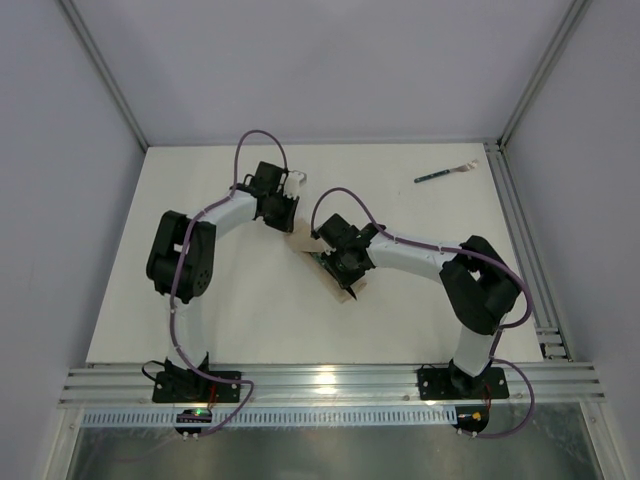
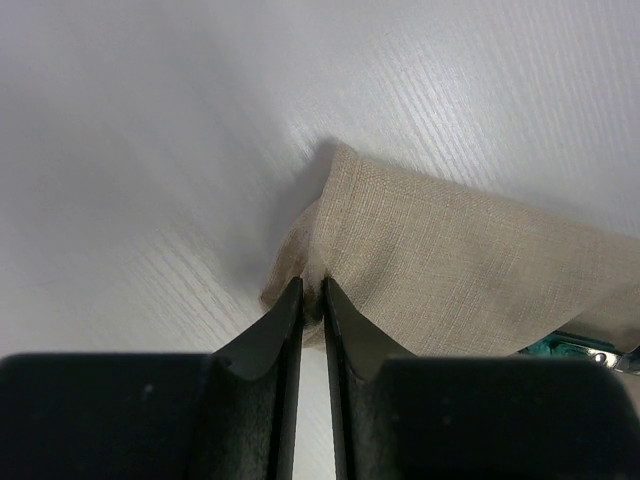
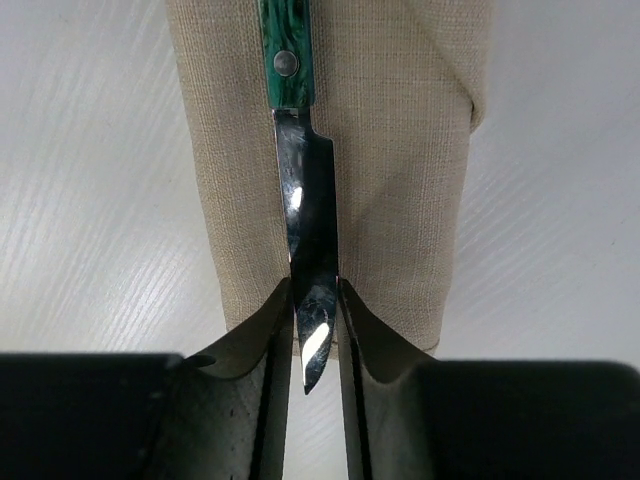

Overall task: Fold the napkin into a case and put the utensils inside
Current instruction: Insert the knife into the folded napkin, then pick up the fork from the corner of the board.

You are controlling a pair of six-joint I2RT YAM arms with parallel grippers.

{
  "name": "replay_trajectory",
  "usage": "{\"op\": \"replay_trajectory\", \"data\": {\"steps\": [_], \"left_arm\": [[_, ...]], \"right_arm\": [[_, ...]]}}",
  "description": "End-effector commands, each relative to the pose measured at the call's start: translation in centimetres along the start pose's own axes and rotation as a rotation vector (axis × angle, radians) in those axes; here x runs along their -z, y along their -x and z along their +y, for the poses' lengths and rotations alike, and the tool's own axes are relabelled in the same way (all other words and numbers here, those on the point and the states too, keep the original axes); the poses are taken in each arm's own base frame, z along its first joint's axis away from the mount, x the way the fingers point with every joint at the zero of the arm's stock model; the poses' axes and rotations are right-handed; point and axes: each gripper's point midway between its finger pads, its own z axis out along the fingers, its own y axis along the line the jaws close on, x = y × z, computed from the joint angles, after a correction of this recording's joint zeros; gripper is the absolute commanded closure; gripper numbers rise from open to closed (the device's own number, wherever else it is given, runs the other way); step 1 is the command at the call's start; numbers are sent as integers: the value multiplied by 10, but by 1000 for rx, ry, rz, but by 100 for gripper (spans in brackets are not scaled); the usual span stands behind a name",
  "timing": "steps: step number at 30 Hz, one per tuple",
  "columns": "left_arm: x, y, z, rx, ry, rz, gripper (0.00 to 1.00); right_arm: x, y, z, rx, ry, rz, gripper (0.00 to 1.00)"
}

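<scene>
The beige napkin is folded into a narrow case [image 3: 400, 150] lying on the white table, mostly under the two wrists in the top view [image 1: 350, 290]. My left gripper [image 2: 312, 290] is shut on a pinched corner of the cloth [image 2: 440, 260] at the case's far end [image 1: 298, 240]. The knife [image 3: 308, 220], green-handled with a silver blade, lies lengthwise over the case. My right gripper [image 3: 315, 290] is shut on its blade near the tip, handle pointing away. The fork [image 1: 445, 173] lies alone at the table's far right.
An aluminium rail [image 1: 520, 230] runs along the table's right edge and another along the near edge by the arm bases. Grey walls enclose the left, back and right sides. White tabletop [image 1: 250, 320] lies bare in front of the arms.
</scene>
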Motion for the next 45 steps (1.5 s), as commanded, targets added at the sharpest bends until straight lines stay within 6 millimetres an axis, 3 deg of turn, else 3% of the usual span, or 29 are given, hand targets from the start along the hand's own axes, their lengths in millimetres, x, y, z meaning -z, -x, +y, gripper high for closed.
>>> {"op": "replay_trajectory", "data": {"steps": [1, 14, 28, 29, 34, 35, 38, 42, 45], "left_arm": [[16, 16, -4, -39, 4, -53, 85], [21, 15, -1, -60, 25, -60, 80], [20, 13, -1, -64, 24, -59, 78], [20, 13, 0, -66, 24, -57, 78], [21, 13, 1, -66, 35, -59, 76], [22, 13, 3, -69, 48, -60, 74], [26, 16, 7, -76, 74, -68, 69], [36, 26, 10, -91, 99, -96, 59], [47, 35, 10, -102, 114, -125, 54]], "right_arm": [[10, 13, 5, -9, 20, -57, 77], [8, 56, 13, 32, 37, -123, 83], [-12, 81, 26, 21, 88, -160, 82], [-12, 82, 26, 21, 87, -162, 81], [-7, 79, 21, 25, 62, -158, 55], [4, 84, 14, 18, 27, -190, 46], [34, 100, 5, 20, -13, -271, 41], [106, 137, -18, -5, -93, -467, 40], [143, 154, -65, -99, -219, -597, 38]]}}
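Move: The right fingers sit at table height around the blade near its tip. The pocket mouth that the knife is going into lies about 10 cm ahead and 8 cm to the left, the knife's middle about 4 cm ahead and 4 cm left, and the napkin's far end some 16 cm ahead and 13 cm left. From the left hand, holding that far end, the pocket mouth is about 5 cm back and 6 cm right. With the blade between its fingers, the right hand slides the knife handle-first along the napkin, forward and left deeper under the flap by about 5 cm at table height, then opens to let go of the blade and climbs quickly some 10 cm while going farther forward and tilting its fingertips outward. The left hand keeps its pinch on the napkin's far end during the push, easing about 1 cm left, then opens to release it and starts to rise slightly. ##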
